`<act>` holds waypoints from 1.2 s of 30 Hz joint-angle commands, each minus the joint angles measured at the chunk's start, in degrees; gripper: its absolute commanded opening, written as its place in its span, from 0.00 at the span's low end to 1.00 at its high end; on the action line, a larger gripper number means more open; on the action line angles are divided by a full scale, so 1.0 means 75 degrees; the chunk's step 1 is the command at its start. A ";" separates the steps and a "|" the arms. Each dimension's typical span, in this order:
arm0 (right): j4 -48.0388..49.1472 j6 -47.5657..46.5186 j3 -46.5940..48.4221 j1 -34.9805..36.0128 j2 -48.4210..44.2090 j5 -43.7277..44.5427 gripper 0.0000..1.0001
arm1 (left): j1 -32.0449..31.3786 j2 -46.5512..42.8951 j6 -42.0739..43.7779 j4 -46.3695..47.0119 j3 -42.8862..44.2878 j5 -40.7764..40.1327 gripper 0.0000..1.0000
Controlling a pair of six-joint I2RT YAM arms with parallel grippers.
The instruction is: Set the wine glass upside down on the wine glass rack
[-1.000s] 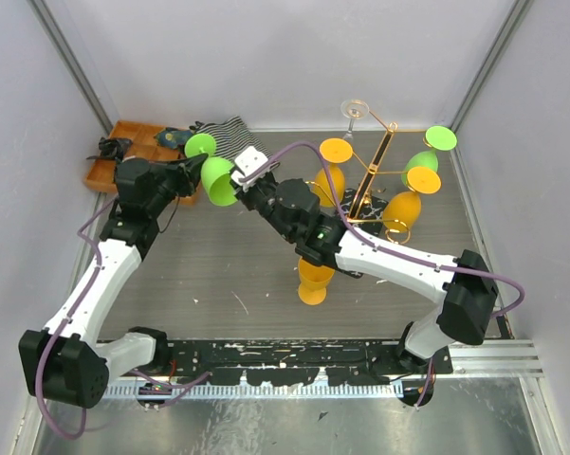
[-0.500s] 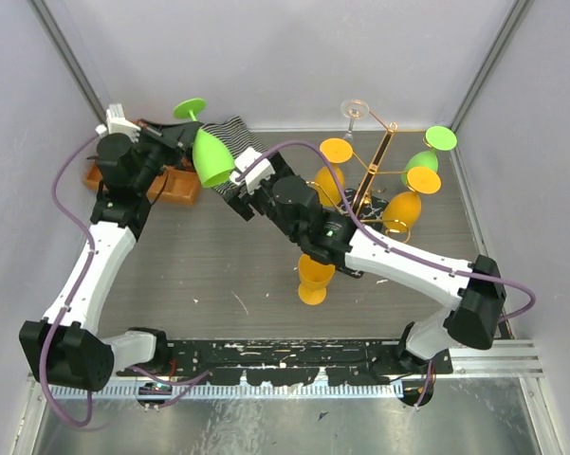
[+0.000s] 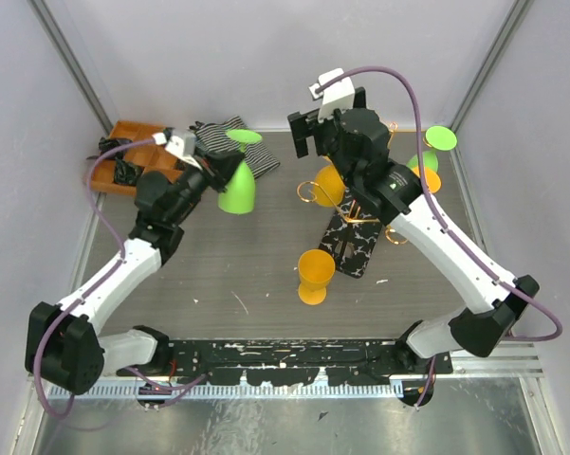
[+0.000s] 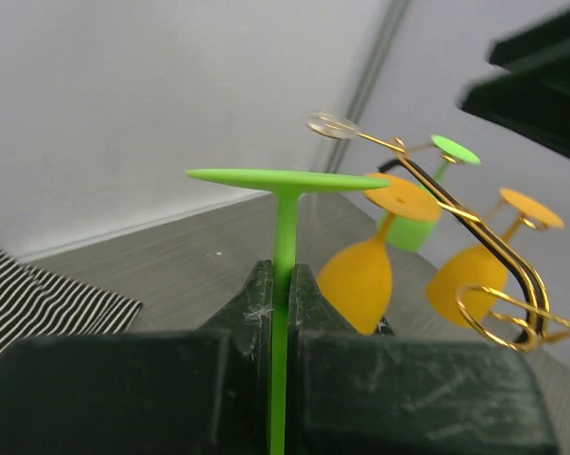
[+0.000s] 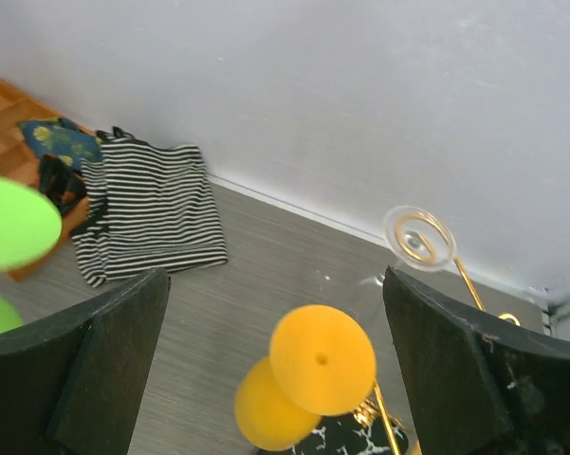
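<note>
The green wine glass (image 3: 237, 188) hangs upside down, foot (image 4: 285, 178) uppermost, with my left gripper (image 4: 284, 270) shut on its thin stem. In the top view the left gripper (image 3: 213, 172) holds it left of the wine glass rack (image 3: 356, 248), whose black speckled base shows under my right arm. The rack's gold wire arms (image 4: 474, 223) carry orange glasses (image 4: 360, 280) and a green one (image 4: 413, 232), all hung bowl down. My right gripper (image 3: 308, 133) is raised above the rack, open and empty (image 5: 275, 280), looking down on an orange glass foot (image 5: 322, 358).
An orange glass (image 3: 314, 275) stands on the table in front of the rack base. A striped cloth (image 3: 218, 133) and an orange tray (image 3: 123, 142) of small items lie at the back left. A clear glass foot (image 5: 418, 237) rests in a rack curl.
My right gripper opened, left the green glass and swung up to the back right over the rack. My left arm carried the glass rightward and turned it foot up.
</note>
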 commanded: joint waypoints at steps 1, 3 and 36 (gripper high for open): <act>-0.0568 0.0367 0.0300 -0.0386 -0.0422 -0.0065 1.00 | -0.0939 0.0032 0.1829 0.2265 -0.0460 0.0188 0.00; -0.0639 0.0366 0.0282 -0.0610 -0.0562 0.0019 1.00 | -0.1320 0.0087 0.2096 0.2540 -0.0631 0.0193 0.00; -0.0809 0.0184 0.0266 -0.1585 -0.0592 -0.0293 1.00 | -0.3638 0.1303 0.2849 0.4322 -0.1394 -0.0150 0.00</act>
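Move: The left hand holds the green wine glass upside down by its stem. The rack's empty near-left ring lies about 16 cm to its right, 5 cm back and 4 cm lower. The hung orange glass is about 21 cm to the hand's right, 4 cm ahead and 8 cm lower. The standing orange glass is some 18 cm right, 10 cm back and 25 cm below. From the right hand that ring lies roughly 8 cm back, 4 cm left and 11 cm down. Its fingers still shut on the green stem, the left hand sweeps about 14 cm right and 11 cm back towards the empty near-left ring, sinking some 5 cm, then edges slightly forward at the end. The wrist swings clockwise and tips fingers-up, about 20 degrees each. The right hand, empty and wide open, slides some 8 cm right above the rack, then waits. ##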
